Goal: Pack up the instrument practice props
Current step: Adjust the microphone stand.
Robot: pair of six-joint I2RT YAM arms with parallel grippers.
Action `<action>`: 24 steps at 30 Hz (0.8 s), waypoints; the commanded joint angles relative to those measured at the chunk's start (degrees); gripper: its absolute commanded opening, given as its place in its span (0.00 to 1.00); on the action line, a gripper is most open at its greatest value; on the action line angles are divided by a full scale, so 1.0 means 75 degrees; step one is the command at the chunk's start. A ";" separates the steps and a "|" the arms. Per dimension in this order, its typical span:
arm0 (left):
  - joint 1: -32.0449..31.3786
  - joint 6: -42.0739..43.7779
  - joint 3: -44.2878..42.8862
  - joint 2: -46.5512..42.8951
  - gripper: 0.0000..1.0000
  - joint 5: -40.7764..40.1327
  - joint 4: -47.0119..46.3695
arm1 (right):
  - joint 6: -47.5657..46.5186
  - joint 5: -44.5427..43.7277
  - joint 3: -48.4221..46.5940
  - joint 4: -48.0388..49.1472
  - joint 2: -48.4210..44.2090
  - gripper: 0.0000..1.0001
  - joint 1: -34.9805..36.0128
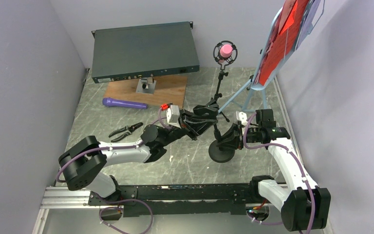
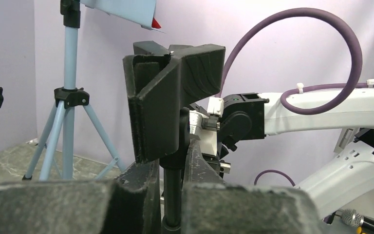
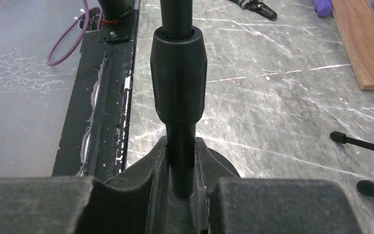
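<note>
The black round-base mic holder (image 1: 221,152) stands mid-table between both arms. My left gripper (image 1: 205,119) is shut on its upper pole (image 2: 172,195), just under the empty black clip (image 2: 175,102). My right gripper (image 1: 230,138) is shut on the pole (image 3: 181,163) low down, below the collar (image 3: 177,78) and just above the base. The pink microphone (image 1: 225,50) sits in the black tripod mic holder (image 1: 219,87) behind. The light-blue music tripod (image 1: 253,92) carries red music sheets (image 1: 285,34). A purple microphone (image 1: 124,103) lies at the left.
A dark green rack box (image 1: 143,51) rests at the back over a brown wooden board (image 1: 148,90). Pliers (image 1: 125,130) lie near the left arm. Grey walls close in on both sides. The tripod holder's feet (image 3: 343,138) stand close behind my right gripper.
</note>
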State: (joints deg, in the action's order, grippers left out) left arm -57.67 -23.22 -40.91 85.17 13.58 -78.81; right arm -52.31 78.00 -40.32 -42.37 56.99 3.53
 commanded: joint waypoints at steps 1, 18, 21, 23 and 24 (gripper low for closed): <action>-0.0005 0.0067 -0.0213 -0.0027 0.00 0.0282 -0.0297 | 0.0018 0.0558 -0.0203 0.0379 -0.0125 0.00 -0.0014; -0.0196 -0.0389 0.0244 0.0940 0.00 0.1443 0.1382 | 0.0645 0.0622 -0.0227 0.0736 -0.0099 0.00 -0.0036; -0.0197 -0.0535 0.0317 0.0988 0.23 0.1419 0.1265 | 0.0658 0.0616 -0.0217 0.0749 -0.0087 0.00 -0.0048; -0.0197 -0.0539 0.0439 0.0836 0.45 0.1206 0.1152 | 0.0659 0.0616 -0.0217 0.0751 -0.0087 0.00 -0.0048; -0.0197 -0.0477 0.0472 0.0727 0.54 0.1096 0.1193 | 0.0656 0.0616 -0.0215 0.0754 -0.0084 0.00 -0.0043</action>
State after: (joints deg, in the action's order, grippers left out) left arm -58.30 -25.65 -39.59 90.96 18.79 -74.08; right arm -47.44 77.28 -40.12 -41.85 57.10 3.79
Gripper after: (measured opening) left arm 0.396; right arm 0.200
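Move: The left hand grips the microphone stand's thin upper tube just under its clip. The collar that this tube runs into lies about 10 cm below the hand, 4 cm to its right and 1 cm back; the clip is some 5 cm above it, 1 cm ahead and 1 cm left. The tripod stand's middle is roughly 22 cm ahead, 4 cm right and 11 cm lower. From the right hand, clamped on the lower tube, the collar is about 5 cm up, 1 cm left and level fore-and-aft. Downward and slightly to the right, the left hand drives the clip and upper tube some 7 cm along the leaning stand towards the collar, its upward-pointing fingers dipping about 10 degrees. It then stops and its fingers open partway around the stand. The right hand stays in place and keeps its pinch on the lower tube, rolling about 5 degrees so that the stand's top tips forward. ##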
